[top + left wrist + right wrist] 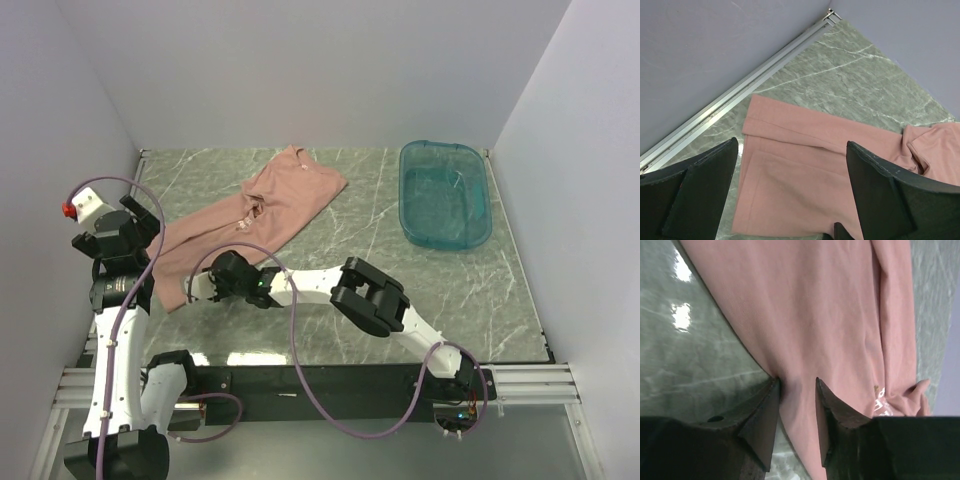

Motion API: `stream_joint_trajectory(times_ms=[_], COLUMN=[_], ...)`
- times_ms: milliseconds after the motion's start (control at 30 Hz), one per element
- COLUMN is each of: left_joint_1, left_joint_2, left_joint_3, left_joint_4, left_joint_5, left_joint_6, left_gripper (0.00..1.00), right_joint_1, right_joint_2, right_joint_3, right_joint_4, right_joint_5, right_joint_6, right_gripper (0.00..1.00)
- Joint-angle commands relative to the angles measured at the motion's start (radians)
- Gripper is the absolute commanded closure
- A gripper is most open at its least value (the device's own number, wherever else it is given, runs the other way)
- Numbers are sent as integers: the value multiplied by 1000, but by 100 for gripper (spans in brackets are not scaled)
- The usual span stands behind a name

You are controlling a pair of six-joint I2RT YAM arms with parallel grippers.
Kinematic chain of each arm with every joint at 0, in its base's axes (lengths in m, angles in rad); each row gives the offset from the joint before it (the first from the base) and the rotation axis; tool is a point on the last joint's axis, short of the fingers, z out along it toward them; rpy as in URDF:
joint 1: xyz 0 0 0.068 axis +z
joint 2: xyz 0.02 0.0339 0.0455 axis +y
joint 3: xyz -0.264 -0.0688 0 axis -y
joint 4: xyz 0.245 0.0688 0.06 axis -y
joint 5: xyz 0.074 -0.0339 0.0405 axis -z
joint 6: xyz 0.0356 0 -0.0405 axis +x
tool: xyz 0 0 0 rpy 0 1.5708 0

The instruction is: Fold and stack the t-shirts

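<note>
A salmon-pink t-shirt (pixel 270 205) lies partly folded on the marbled table, stretched from back centre toward the front left. Its white chest print (pixel 881 401) shows in the right wrist view. My right gripper (pixel 198 285) reaches across to the shirt's near left edge. Its jaws (pixel 797 380) stand partly apart, open, astride that edge of the t-shirt (pixel 815 315), with cloth lying between the fingers. My left gripper (pixel 140 235) hovers at the table's left side above the left end of the t-shirt (pixel 805 170). The left gripper (pixel 792 142) is wide open with nothing in it.
A translucent teal tub (pixel 440 145) stands at the back right. White walls close in the table on three sides. An aluminium rail (pixel 730 102) runs along the foot of the left wall, close to the shirt's end. My right arm's purple cable (pixel 295 340) loops over the front.
</note>
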Motion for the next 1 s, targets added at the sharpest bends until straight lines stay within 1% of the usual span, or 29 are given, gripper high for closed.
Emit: stream_joint_trajectory(times_ms=[0,33,100,133,200,233,300,400,467,600,633,900,967], left_joint_1=[-3,-3,-3,-2,-3,-2,-3,-3,-3,-2,-3,-3,-3], left_joint_2=[-11,-11,-13,-11,-13,-13,-11,-7,-5,-4,-2,19,27], left_joint_3=[18,17,18,18,15,15,15,15,15,12,11,5,6], left_joint_4=[18,18,18,18,21,21,24,26,27,30,33,44,45], left_joint_5=[-14,-14,-11,-9,-6,-5,0,9,20,34,38,96,107], left_joint_6=[-14,-14,-13,-13,-11,-11,-10,-7,-5,-3,-3,3,3], left_gripper=[6,6,6,6,6,6,6,6,6,7,7,7,7], right_joint_1=[-7,-6,-3,0,5,5,9,6,8,6,5,3,2], right_joint_2=[17,12,-4,-11,-32,-40,-69,-125,-158,-274,-296,-529,-584], right_joint_3=[34,32,20,5,-14,-35,-55,-96,-165,-309,-374,-693,-739], right_joint_4=[-35,-48,-66,-72,-84,-83,-138,-230,-247,-258,-259,-301,-313], right_joint_5=[-25,-43,-59,-72,-91,-98,-108,-178,-198,-226,-233,-309,-321], right_joint_6=[16,18,18,16,8,4,-17,-54,-68,-88,-94,-154,-174], right_gripper=[63,73,81,89,95,100,100,100,100,100,100,100,100])
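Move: Your right gripper is down at the t-shirt's near edge, the half-open fingers astride it with the cloth about 1 cm below. The shirt's printed part lies roughly 14 cm ahead and 8 cm to the right, its collar end some 29 cm ahead and 20 cm right, its near-left corner about 7 cm back and 11 cm left. From the left hand, that edge lies around 20 cm right, about level fore-and-aft, and some 22 cm below. Sink the right gripper about 1 cm and shut its fingers fully to pinch the t-shirt's near edge. Then keep the pinch low at the table and drag the edge right and back, some 15 cm right and 10 cm towards the robot, gathering speed, while the wrist rolls and turns about 25 degrees, partly counter-clockwise. ##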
